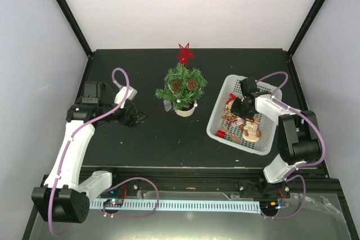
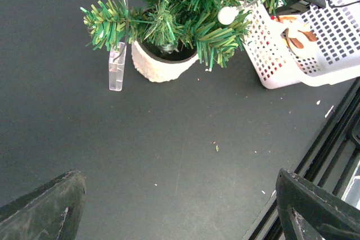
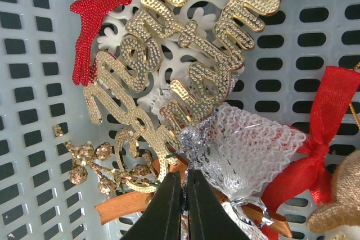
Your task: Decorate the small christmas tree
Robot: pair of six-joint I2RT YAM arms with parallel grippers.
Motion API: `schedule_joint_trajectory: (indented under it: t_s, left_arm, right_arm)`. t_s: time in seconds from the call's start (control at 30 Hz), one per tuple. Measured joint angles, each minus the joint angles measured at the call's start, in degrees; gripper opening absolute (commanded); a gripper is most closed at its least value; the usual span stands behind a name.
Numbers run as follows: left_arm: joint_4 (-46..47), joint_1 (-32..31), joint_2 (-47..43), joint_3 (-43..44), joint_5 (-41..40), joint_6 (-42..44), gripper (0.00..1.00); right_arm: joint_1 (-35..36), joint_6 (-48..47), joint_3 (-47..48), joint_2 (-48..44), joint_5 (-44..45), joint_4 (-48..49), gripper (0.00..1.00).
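The small christmas tree (image 1: 181, 85) stands mid-table in a cream pot (image 2: 163, 66), with a red star (image 1: 185, 53) on top, two pine cones, a white ball (image 2: 227, 15) and a clear hanging piece (image 2: 116, 66). My right gripper (image 1: 239, 111) reaches down into the white basket (image 1: 216, 117). In the right wrist view its jaws (image 3: 183, 175) are shut on the silver cord of a white mesh bell (image 3: 253, 144). My left gripper (image 1: 135, 117) rests open over bare table left of the tree, and nothing lies between its fingers (image 2: 185, 212).
The basket floor (image 3: 34, 82) holds a gold "Merry Christmas" sign (image 3: 185, 66), a red reindeer (image 3: 107, 4), a gold berry sprig (image 3: 90, 164), an orange ribbon (image 3: 124, 206) and a red bow (image 3: 326, 133). A black rail (image 1: 185, 175) runs along the near edge.
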Motion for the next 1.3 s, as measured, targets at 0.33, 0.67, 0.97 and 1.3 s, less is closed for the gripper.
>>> schedule_joint_trajectory:
  t_s: [0.33,0.67,0.97,1.3]
  left_arm:
    - [0.02,0.0,-0.13,0.0,-0.02,0.0,0.92]
    - [0.04,0.07,-1.75,-0.02,0.0,0.0,0.92]
    - [0.37,0.15,-3.06,-0.15,0.0,-0.02,0.93]
    - [0.42,0.31,-4.31,-0.26,0.0,-0.04,0.93]
  right_arm:
    - [0.0,-0.68,-0.07,-6.19,2.1,-2.45,0.06]
    - [0.46,-2.34,0.61,-18.73,3.37,-7.78,0.06]
    - [5.35,-4.81,5.46,-27.08,6.19,-12.07,0.07]
    - [4.59,-3.06,4.66,-28.5,-4.94,-4.5,0.07]
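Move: The right hand is down in the basket with its fingers already shut on the silver-white ornament; the tree it is meant for stands about 22 cm to its left, roughly level with it, its middle some 11 cm higher. At about hand height, the gold lettering lies 5 cm ahead and 2 cm left, the bear ornament 6 cm back and 6 cm right. From the idle left hand the tree is about 10 cm ahead, 17 cm right and 8 cm lower. The right hand lifts the pinched ornament some 19 cm, fingers tilting forward, then edges left towards the tree. ##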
